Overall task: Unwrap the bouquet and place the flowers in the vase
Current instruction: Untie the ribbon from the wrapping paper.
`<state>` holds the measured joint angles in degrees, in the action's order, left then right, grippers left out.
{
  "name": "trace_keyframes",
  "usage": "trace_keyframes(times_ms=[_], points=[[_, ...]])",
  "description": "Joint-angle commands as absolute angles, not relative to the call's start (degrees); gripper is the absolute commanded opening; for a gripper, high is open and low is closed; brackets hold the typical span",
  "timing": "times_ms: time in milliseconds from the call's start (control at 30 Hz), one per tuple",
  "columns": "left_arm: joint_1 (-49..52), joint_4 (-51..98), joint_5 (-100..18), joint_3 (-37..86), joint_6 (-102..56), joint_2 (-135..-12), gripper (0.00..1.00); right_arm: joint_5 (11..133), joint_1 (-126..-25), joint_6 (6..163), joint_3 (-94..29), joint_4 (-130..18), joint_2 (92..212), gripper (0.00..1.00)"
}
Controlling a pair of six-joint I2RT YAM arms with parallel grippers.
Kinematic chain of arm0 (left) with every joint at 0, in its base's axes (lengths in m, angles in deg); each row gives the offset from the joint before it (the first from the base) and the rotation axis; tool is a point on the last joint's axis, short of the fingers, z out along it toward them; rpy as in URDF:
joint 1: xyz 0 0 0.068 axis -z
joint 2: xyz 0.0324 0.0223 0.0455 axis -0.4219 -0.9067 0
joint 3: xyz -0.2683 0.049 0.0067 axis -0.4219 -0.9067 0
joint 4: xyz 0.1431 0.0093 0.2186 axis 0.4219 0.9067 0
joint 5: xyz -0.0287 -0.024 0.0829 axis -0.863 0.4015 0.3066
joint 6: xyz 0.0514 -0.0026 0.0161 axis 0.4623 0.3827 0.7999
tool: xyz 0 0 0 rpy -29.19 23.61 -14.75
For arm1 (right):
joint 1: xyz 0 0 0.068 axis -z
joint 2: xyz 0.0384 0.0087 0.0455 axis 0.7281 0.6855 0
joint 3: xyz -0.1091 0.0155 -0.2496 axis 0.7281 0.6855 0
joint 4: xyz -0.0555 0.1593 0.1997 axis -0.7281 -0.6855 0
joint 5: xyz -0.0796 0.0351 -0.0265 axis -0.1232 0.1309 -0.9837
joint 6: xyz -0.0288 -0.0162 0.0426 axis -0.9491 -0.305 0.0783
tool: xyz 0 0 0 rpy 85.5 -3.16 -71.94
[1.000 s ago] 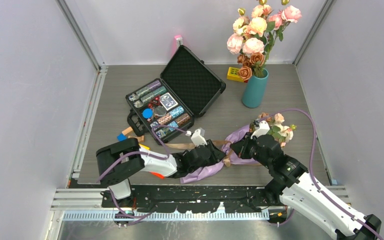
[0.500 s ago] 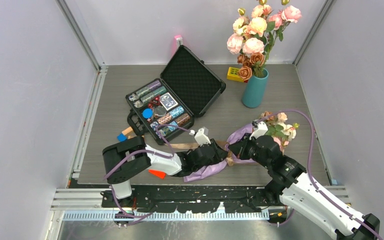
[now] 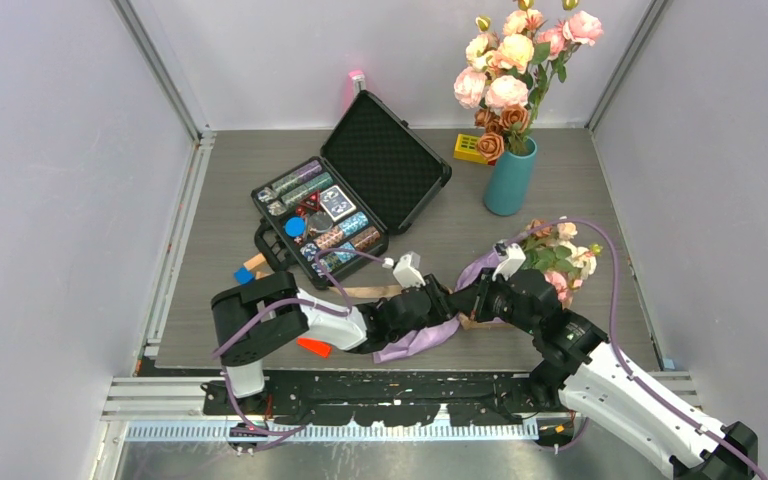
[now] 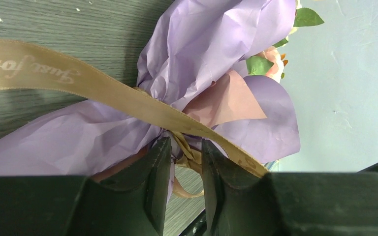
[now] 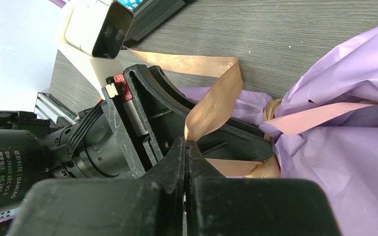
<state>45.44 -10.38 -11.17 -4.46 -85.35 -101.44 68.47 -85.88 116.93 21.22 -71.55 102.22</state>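
Note:
The bouquet (image 3: pixel 415 342) lies near the table's front edge, lilac paper (image 4: pixel 206 44) lined with pink. Its flowers (image 3: pixel 560 258) point to the right, below the teal vase (image 3: pixel 510 178). My left gripper (image 4: pixel 184 145) meets it at the tied neck. Its jaws stand narrowly apart, with the tan ribbon knot and a sliver of paper filling the gap. My right gripper (image 5: pixel 187 142) faces it from the right, shut on a loop of the tan ribbon (image 5: pixel 216 93). Another ribbon tail (image 4: pixel 78 78) runs off across the table to the left.
The vase holds a bigger bunch of large pink roses (image 3: pixel 515 70). An open black case (image 3: pixel 385 165) of small items stands at the back centre. A yellow block (image 3: pixel 468 148) sits left of the vase. A blue block (image 3: pixel 243 274) and an orange piece (image 3: pixel 312 347) lie near the left arm.
Both grippers and the bouquet have stayed almost in place. The flower end still sits near the vase. The left arm has moved only a little to the right.

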Motion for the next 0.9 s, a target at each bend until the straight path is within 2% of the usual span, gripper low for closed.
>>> trace_keyframes(times_ms=[0,533,667,867], points=[[45.7,-14.7,-10.6,-3.0,-83.7,-102.5,0.32,71.2,-86.0,117.1,21.1,-67.2,101.6,0.0],[45.7,-13.9,-10.9,-1.6,-86.3,-106.7,0.29,73.1,-86.0,117.7,22.0,-65.4,101.5,0.0],[45.8,-13.6,-10.8,-1.4,-86.0,-106.8,0.2,73.4,-86.0,117.7,22.3,-65.6,101.2,0.0],[45.5,-15.7,-8.9,-3.7,-85.2,-104.5,0.02,72.5,-86.0,117.1,22.0,-67.8,99.4,0.0]])
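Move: The ribbon knot on the wrapped bouquet sits right at the left fingertips, about 1 cm ahead, 2 cm to the right and 2 cm below. The bouquet's flower heads are roughly 17 cm to that hand's right and 8 cm ahead; the open case's tray is some 26 cm left and 18 cm ahead. From the right hand, higher up with a ribbon tail already pinched, the knot is about 3 cm ahead, 4 cm right and 7 cm down. The ribbon strand at the knot is straddled by the left fingers, which ease about 1 cm to the right, then sink about 1 cm into the gathered paper beneath the stretched tail, and close from a third open to nearly shut, pinching at the knot. The right hand stays almost in place, keeping its pinch on the tail above. ##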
